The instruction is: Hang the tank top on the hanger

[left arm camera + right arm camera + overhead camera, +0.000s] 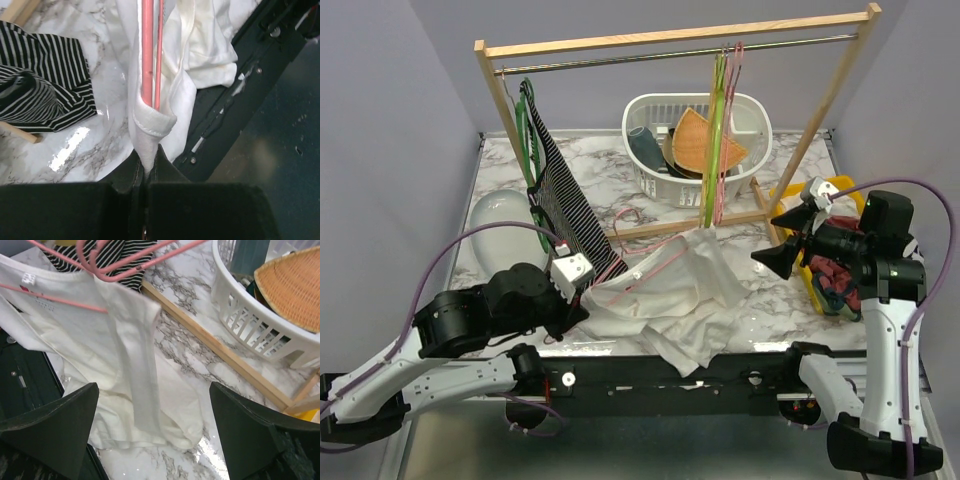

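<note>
The white tank top lies crumpled on the marble table near its front edge, partly draped over the pink wire hanger. My left gripper is shut on a strap end of the tank top, with the two wires of the hanger running up inside that fold. My right gripper hovers open to the right of the garment, holding nothing. In the right wrist view the tank top hangs off the hanger, beyond the wide-apart fingers.
A wooden clothes rack spans the back, carrying a striped garment on a dark green hanger and a lime-green hanger. A white laundry basket stands behind it. A yellow bin of clothes sits right, a white rounded object left.
</note>
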Action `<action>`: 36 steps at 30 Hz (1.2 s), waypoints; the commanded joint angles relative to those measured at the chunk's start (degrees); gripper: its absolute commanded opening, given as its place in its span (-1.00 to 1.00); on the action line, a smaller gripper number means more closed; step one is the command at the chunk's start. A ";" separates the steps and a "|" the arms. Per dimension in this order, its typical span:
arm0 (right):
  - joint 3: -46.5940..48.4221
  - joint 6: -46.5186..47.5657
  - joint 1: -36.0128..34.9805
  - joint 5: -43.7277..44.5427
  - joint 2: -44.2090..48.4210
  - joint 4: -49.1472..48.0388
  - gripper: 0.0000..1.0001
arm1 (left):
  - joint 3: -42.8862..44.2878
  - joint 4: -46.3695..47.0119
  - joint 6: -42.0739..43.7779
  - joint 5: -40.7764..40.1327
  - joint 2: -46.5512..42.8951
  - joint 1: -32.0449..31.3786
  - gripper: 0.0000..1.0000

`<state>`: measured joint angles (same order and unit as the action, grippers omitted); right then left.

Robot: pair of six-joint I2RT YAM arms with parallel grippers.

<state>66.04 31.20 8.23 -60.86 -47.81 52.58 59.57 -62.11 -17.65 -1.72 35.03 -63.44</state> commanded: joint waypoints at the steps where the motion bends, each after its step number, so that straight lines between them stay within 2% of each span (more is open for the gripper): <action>1: -5.74 -4.22 1.44 0.13 1.49 -8.10 0.99 | 0.11 4.45 -3.27 -9.17 -3.11 0.16 -1.00; 4: -8.20 -4.13 1.96 -1.71 2.19 -8.98 0.99 | 0.46 5.24 -4.06 -12.95 -3.65 0.16 -1.00; 8: -12.68 -3.08 1.88 -12.40 3.25 -10.12 0.99 | 0.55 8.05 -4.06 -15.07 -4.53 0.16 -1.00; 10: -15.76 -2.46 1.88 -14.19 4.04 -11.09 0.99 | 0.98 9.63 -4.58 -16.03 -4.35 0.16 -1.00; 17: -17.70 3.86 1.88 -14.72 0.71 -7.14 1.00 | 4.93 13.94 -8.71 -21.48 -2.07 0.16 -1.00; 22: -19.46 3.52 1.88 -13.41 -0.09 -8.72 0.99 | 12.66 10.61 -11.53 -25.61 3.28 0.16 -1.00; 36: -20.78 3.25 1.88 -13.14 1.67 -9.78 1.00 | 24.71 6.03 -17.07 -37.13 11.37 0.16 -1.00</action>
<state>45.93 33.61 9.87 -73.06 -46.92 43.35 79.42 -56.55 -31.83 -31.51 43.86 -63.44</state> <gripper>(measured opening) 0.996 0.041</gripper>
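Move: The tank top is on the pink hanger, one shoulder and the hanger's end already pinched in the left fingers. From that hand the bare stretch of rack rod is about 27 cm ahead, 6 cm right and 20 cm up. The striped top hangs some 21 cm ahead, 6 cm left and slightly below; the spare hangers are 27 cm ahead, 25 cm right, 8 cm higher. From the right hand, that rod stretch is 14 cm ahead, 31 cm left, 14 cm up. Tank top and pink hanger are hoisted together off the table towards the rack, the left hand keeping its pinch as it rises about 13 cm and goes 8 cm forward, swinging some 35 degrees counter-clockwise and tipping its fingers up. Already free of them, the right hand sinks about 8 cm with its fingers still wide open, then waits. ##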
